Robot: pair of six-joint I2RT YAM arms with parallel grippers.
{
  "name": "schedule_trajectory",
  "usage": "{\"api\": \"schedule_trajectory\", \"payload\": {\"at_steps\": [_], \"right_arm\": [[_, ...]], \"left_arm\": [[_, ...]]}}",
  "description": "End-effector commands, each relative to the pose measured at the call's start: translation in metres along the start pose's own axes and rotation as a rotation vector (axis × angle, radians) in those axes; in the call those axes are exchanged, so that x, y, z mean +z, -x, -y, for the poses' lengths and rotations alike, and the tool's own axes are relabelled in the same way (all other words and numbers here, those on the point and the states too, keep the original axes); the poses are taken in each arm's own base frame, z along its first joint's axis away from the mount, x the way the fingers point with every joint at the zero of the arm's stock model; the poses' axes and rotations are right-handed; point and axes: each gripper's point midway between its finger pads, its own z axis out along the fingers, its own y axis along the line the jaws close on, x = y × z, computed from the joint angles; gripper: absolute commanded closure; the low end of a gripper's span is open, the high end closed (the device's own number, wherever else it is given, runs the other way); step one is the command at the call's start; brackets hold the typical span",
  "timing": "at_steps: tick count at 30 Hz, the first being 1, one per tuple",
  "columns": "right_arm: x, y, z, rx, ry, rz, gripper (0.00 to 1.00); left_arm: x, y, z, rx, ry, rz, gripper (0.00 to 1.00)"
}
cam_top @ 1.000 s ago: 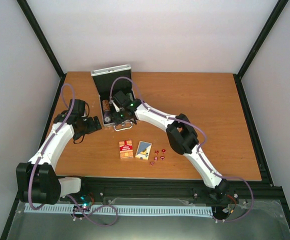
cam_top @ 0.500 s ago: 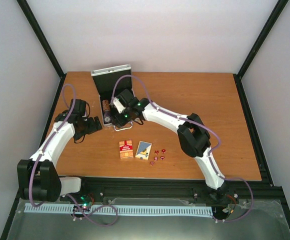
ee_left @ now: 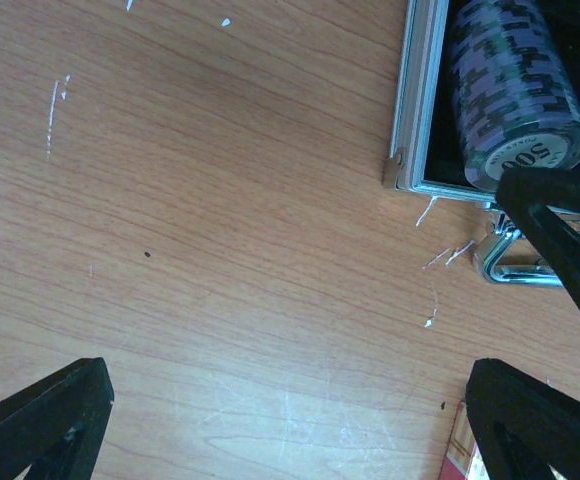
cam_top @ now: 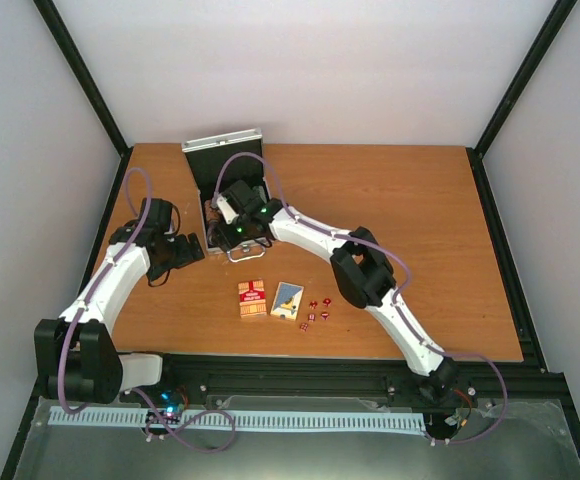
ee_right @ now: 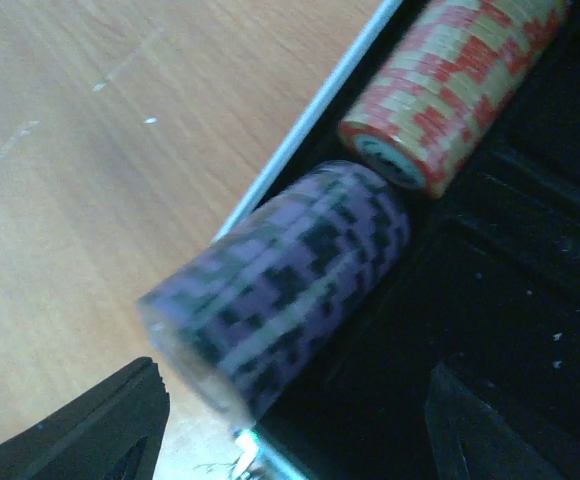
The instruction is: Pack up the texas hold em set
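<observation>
The silver briefcase (cam_top: 222, 145) lies open at the back left of the table, handle (cam_top: 238, 255) toward me. In its black lining (ee_right: 530, 300), a purple chip stack (ee_right: 290, 290) lies on its side along the left rim (ee_right: 300, 140). An orange-red chip stack (ee_right: 450, 80) lies end to end behind it. My right gripper (cam_top: 222, 232) hovers open over the purple stack's near end (ee_right: 295, 430), fingers apart on either side, not gripping. The left gripper (cam_top: 192, 250) stands open over bare wood (ee_left: 290, 430) left of the case (ee_left: 415, 100). The purple stack (ee_left: 515, 90) shows there too.
A red card deck (cam_top: 252, 299) and a blue-yellow deck (cam_top: 287, 300) lie side by side in front of the case. Small red dice (cam_top: 316, 310) are scattered just right of them. The red deck's corner (ee_left: 460, 455) shows by my left gripper's right finger.
The right arm swung its elbow out to the right and came back; its gripper now sits slightly further left over the case. The left arm has not moved.
</observation>
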Motion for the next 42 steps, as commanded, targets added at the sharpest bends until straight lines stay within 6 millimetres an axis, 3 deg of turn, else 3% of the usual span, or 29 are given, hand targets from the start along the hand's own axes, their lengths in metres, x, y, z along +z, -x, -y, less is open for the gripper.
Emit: {"api": "schedule_trajectory", "payload": {"at_steps": [1,7,15,18,23,26,28,35,39,42], "right_arm": [[0.010,0.012,0.029,0.036,-0.109,0.053,0.28],[0.016,0.022,0.046,0.058,-0.189,0.133,0.28],[0.005,0.031,0.037,0.068,-0.156,0.160,0.27],[-0.011,0.027,0.031,0.053,-0.146,0.123,0.25],[-0.057,0.030,0.028,0.044,-0.210,0.103,0.20],[-0.085,0.028,0.037,0.053,-0.299,0.072,0.10],[-0.101,0.019,0.044,0.068,-0.360,0.041,0.01],[-0.134,-0.043,0.053,0.089,-0.429,-0.164,0.00],[-0.145,-0.091,0.048,0.128,-0.414,-0.267,0.00],[-0.152,-0.114,0.034,0.170,-0.391,-0.282,0.00]], "left_arm": [[-0.002,0.003,-0.002,0.002,0.012,0.012,0.00],[0.003,-0.001,-0.004,0.011,0.020,-0.008,0.00],[0.004,0.002,-0.001,0.019,0.015,-0.011,0.00],[0.003,0.005,0.001,0.023,0.011,-0.007,0.00],[0.000,0.014,0.007,0.032,0.002,-0.003,0.00],[-0.004,0.022,0.011,0.041,-0.003,0.014,0.00],[-0.005,0.026,0.013,0.044,-0.006,0.016,0.00],[0.000,0.036,0.029,0.036,-0.061,-0.002,0.00],[0.004,0.031,0.031,0.034,-0.070,-0.030,0.00],[0.003,0.023,0.028,0.029,-0.065,-0.059,0.00]]}}
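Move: The purple-green chip tube lies in the case's near left corner, its near end standing a little proud; its middle is about 3 cm ahead of my right hand, 2 cm to the left and 2 cm below. The red chip tube is 9 cm ahead and 2 cm left, the case handle 3 cm back and 6 cm right, the red card box 13 cm back and 8 cm right. From my left hand the purple-green tube is some 11 cm ahead and 8 cm right. With part-open fingers I push my right hand forward almost 4 cm and slightly down against the near end of the purple-green tube, turning about 10 degrees clockwise, to bed it along the case's left wall. Then I open wide, lift over the near rim and swing some 15 cm right and back, sinking again towards the card boxes. My open left hand advances 3 cm. ##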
